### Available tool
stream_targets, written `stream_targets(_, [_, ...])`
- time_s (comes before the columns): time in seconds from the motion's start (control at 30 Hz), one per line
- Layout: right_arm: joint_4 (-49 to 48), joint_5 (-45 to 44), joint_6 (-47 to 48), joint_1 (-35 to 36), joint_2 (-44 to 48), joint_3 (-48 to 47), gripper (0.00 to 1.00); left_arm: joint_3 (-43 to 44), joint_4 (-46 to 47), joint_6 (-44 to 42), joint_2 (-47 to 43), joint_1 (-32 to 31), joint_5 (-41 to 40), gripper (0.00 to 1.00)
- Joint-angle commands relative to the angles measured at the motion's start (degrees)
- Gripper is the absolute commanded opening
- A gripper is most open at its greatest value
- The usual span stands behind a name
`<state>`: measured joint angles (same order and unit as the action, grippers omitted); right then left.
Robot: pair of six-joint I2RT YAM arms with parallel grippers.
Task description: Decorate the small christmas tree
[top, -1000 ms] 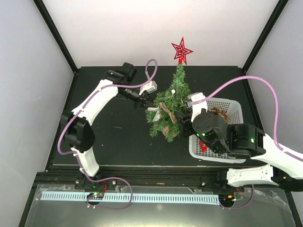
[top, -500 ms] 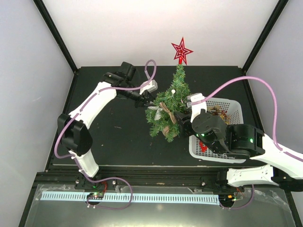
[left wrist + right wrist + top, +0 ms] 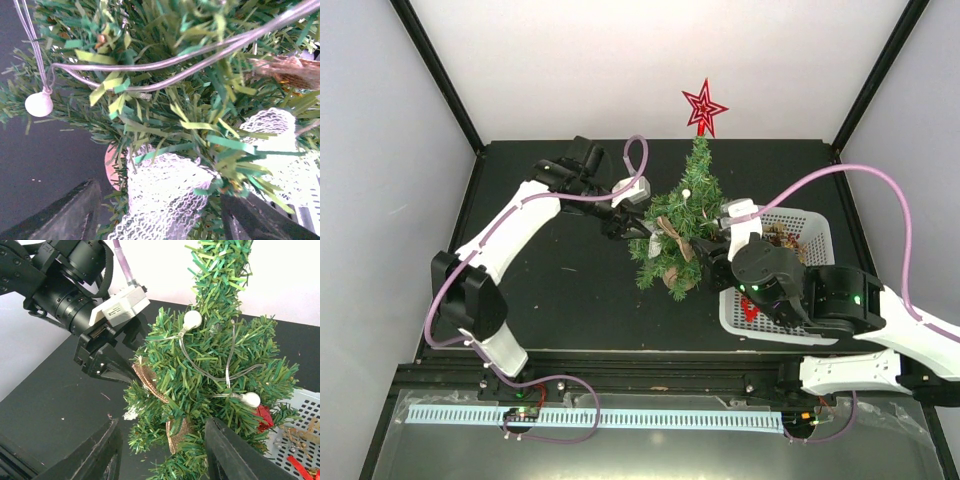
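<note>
The small christmas tree [image 3: 682,215] stands mid-table with a red star [image 3: 703,107] on top, a light string with white bulbs [image 3: 192,318], a burlap ribbon [image 3: 150,382] and a red ornament [image 3: 263,417]. My left gripper [image 3: 628,224] is at the tree's left side. It is open [image 3: 159,194], and a white mesh ribbon [image 3: 165,190] lies on the branches between its spread fingers, touching neither. My right gripper [image 3: 706,252] reaches in from the right. It is open [image 3: 160,440], its fingers on either side of the lower branches, with a gap at the left finger [image 3: 100,452].
A white basket [image 3: 798,214] with more decorations stands right of the tree, under my right arm. Its perforated wall [image 3: 302,407] shows in the right wrist view. Black frame posts and pale walls ring the black table [image 3: 560,290].
My left gripper's jaws have spread apart and let go of the white mesh ribbon, which stays on the tree. The left arm has shifted slightly. The right arm has barely moved.
</note>
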<state>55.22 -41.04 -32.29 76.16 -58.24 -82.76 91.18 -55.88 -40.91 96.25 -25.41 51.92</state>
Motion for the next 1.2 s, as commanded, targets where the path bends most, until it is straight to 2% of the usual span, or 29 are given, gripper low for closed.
stream_targets(0.0, [-1.4, -1.3, -1.4, 0.3, 1.8, 0.8, 0.46, 0.0, 1.7, 0.8, -2.9, 1.0, -2.4, 0.67])
stream_targets(0.33, [-1.5, -1.6, -1.8, 0.3, 3.6, 2.9, 0.49, -0.5, -0.6, 0.1, -4.7, 3.5, -2.4, 0.83])
stream_targets(0.47, [-1.8, -1.4, -2.2, 0.2, 4.1, 3.8, 0.50, -1.2, -1.1, 0.3, -4.7, 3.5, -1.2, 0.86])
stream_targets(0.67, [-1.0, -1.6, -3.1, 0.2, 5.6, 4.7, 0.50, -3.6, -0.6, 0.4, -7.3, 3.1, 0.2, 0.84])
stream_targets(1.17, [-0.6, -1.3, -3.9, 0.2, 6.5, 6.5, 0.50, -6.7, 3.8, 3.6, -8.6, -2.5, -3.9, 0.85])
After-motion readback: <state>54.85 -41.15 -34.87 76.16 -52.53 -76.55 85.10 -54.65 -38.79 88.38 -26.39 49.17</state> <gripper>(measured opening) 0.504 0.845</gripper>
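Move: Just off the left fingertips hangs the white bow, its middle about 3 cm to the right, 2 cm back and 2 cm below that hand. The burlap bow sits some 6 cm to the hand's right and 2 cm back, about level in height; the tree's trunk is roughly 9 cm to the right, straight across. From the right hand the white bow lies some 10 cm left, 8 cm ahead and 12 cm lower. Backing off the white bow with its already parted fingers opening wider, the left hand goes about 3 cm left, slightly forward and up, then swings some 4 cm back across the bow's face and eases right again, the fingers coming to either side of the knot. The empty right hand shifts about 2 cm right, away from the tree, and sinks nearly as much. ##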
